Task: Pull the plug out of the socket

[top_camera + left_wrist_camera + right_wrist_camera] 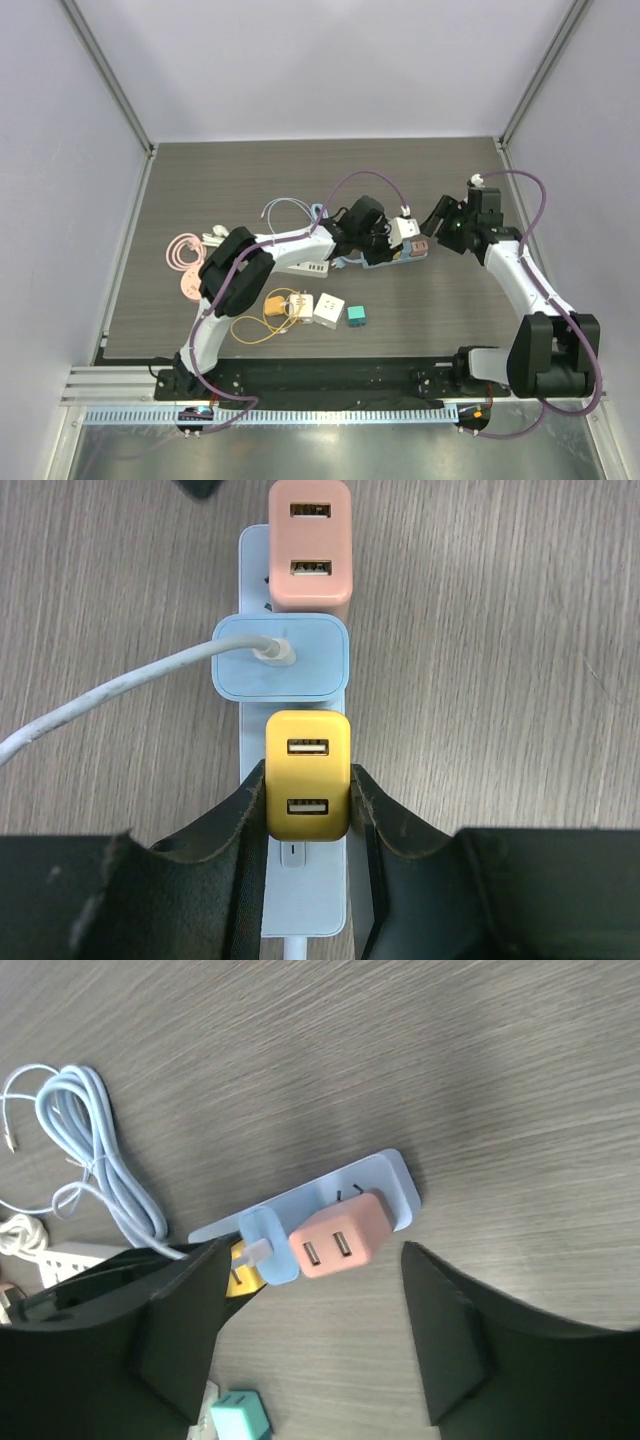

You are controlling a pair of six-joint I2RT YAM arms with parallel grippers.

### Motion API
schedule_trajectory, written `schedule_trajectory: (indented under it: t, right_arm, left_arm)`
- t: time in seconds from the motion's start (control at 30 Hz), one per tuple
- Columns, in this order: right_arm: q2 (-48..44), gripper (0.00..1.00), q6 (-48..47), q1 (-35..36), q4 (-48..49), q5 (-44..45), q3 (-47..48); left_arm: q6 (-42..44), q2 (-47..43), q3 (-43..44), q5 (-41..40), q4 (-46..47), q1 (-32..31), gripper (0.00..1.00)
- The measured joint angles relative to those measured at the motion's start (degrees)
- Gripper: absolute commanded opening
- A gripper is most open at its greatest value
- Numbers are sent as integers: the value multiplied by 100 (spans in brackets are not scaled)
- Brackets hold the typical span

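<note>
A pale blue socket strip (305,890) lies on the wooden table with three plugs in a row. They are a yellow USB plug (308,775), a light blue plug (280,660) with a white cable, and a pink USB plug (310,545). My left gripper (308,785) is shut on the yellow plug, one finger on each side. In the right wrist view, the right gripper (312,1260) hangs open over the pink plug (340,1235) at the strip's far end (395,1175). Its fingers (460,1340) stand apart from the plug. From the top view, both grippers meet over the strip (385,258).
A coiled pale blue cable (285,212) lies behind the strip and a pink cable (183,250) lies to the left. A white power strip (300,268) sits under the left arm. Nearer me are an orange adapter with a yellow cable (275,305), a white adapter (327,310) and a teal adapter (357,317).
</note>
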Motion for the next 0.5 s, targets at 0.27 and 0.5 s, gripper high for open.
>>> schedule_trajectory:
  t: [0.27,0.5]
  right_arm:
    - [33,27,-544,1008,-992,592,577]
    - [304,25,-813,1134,-1252,546,691]
  left_arm:
    - [-15,0,11,162,-63,13,0]
    - [-31,0,20,168,-92,15,0]
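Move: The blue corded plug on the blue power strip lies about 5 cm to the right hand's left, roughly level fore and aft, and 5 cm below. The pink plug is about 2 cm left and 1 cm ahead of that hand, the yellow plug some 8 cm left and 1 cm back, both as low. From the left hand, already holding the yellow plug, the blue plug is about 3 cm right, 1 cm ahead, level in height. Right hand, fingers narrowing, swings about 5 cm left and back towards the blue plug; left keeps gripping yellow. ##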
